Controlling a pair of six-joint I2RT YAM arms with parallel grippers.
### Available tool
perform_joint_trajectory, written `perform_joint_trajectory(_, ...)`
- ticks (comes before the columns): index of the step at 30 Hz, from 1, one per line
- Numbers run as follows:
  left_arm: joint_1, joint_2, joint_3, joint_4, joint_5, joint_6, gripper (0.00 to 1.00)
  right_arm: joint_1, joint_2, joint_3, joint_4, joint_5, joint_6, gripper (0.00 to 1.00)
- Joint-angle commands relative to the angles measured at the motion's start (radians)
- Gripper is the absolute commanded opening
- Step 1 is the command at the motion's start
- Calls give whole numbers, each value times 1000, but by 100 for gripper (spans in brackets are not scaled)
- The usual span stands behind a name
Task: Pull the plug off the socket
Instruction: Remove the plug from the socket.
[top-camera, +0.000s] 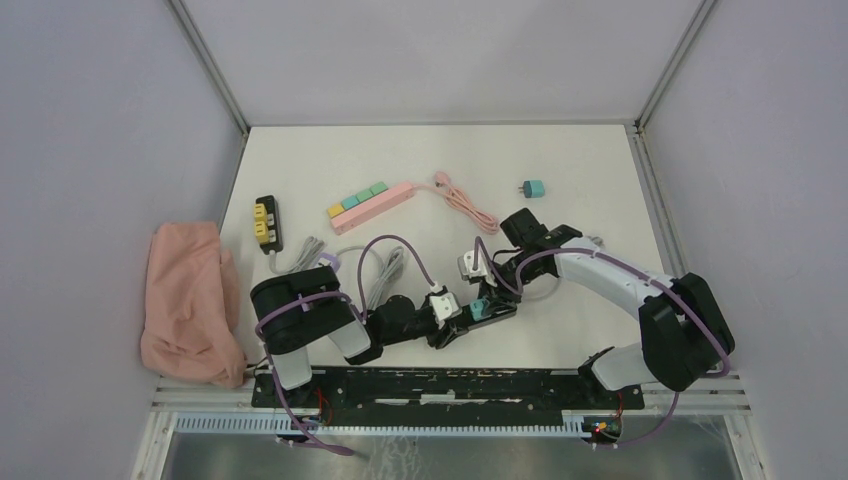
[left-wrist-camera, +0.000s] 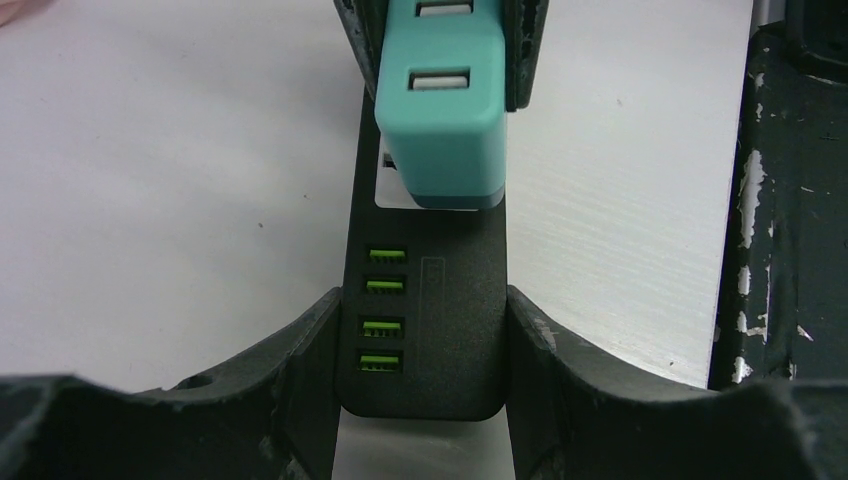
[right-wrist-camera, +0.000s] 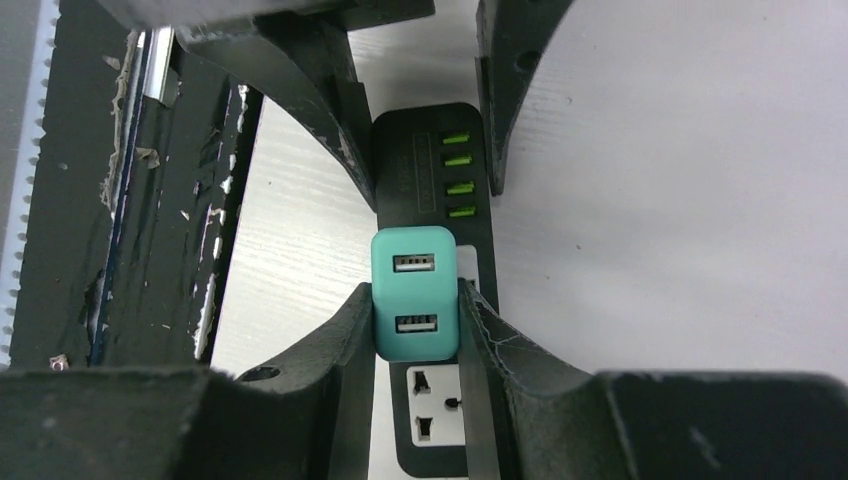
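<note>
A black power strip with green USB ports lies on the white table near the front. A teal plug with two USB ports sits on its white socket; its prongs are hidden. My left gripper is shut on the strip's USB end, one finger on each side. My right gripper is shut on the sides of the teal plug, which also shows at the top of the left wrist view. A second, free white socket shows below the plug.
A pink power strip with coloured plugs and a pink cable lies at the back. Another teal plug is at the back right, and a black-and-yellow strip at the left. A pink cloth lies far left, and the black base rail runs along the near edge.
</note>
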Motion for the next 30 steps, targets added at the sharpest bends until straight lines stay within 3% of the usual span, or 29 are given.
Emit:
perform_joint_trajectory(1,1,18,1,-11,-7,16,3,64,-25,19,39,-82,28,0)
perform_joint_trajectory(6,1,30,4,-12,-6,9,3,82,-6,32,148,-43,178,0)
perform_joint_trajectory(9,3,35,4,-10,-5,4,3,41,-16,72,74,-54,143,0)
perform_joint_trajectory(15,7,43,6,6,-2,-9,3,-107,-68,119,-177,-180,-91,0)
perform_joint_trajectory(20,9,28,4,7,-6,-27,3,-155,-80,136,-135,-221,-6,0)
perform_joint_trajectory(21,11,18,3,0,-8,-38,8,-173,-82,144,-101,-221,83,0)
perform_joint_trajectory(25,13,-68,12,-99,-33,-96,66,-264,-99,153,24,-234,291,0)
perform_joint_trajectory(26,14,-96,15,-129,-47,-116,75,-287,-107,151,46,-236,331,0)
perform_joint_trajectory(30,21,-248,41,-290,-79,-175,88,-402,-140,135,162,-269,487,0)
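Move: The right hand already pinches the teal plug between its pads. The plug sits over the black power strip's middle outlet, and the strip's middle is about 5 cm below and 1 cm back. The other teal plug lies roughly 29 cm ahead and 13 cm to the right, and the coiled pink cable about 24 cm ahead and 1 cm left, both some 6 cm below. From the left hand, clamping the strip's USB end, the held plug is about 7 cm right, 2 cm ahead and 4 cm higher. Still pinching the teal plug, the right hand rocks it about 1.5 cm left and back, then draws it up off the strip, rising about 7 cm while swinging forward and to the right, towards the other plug, and turning clockwise. The left hand keeps the strip's USB end clamped in place through the pull, then opens its fingers and lets go at the very end. ##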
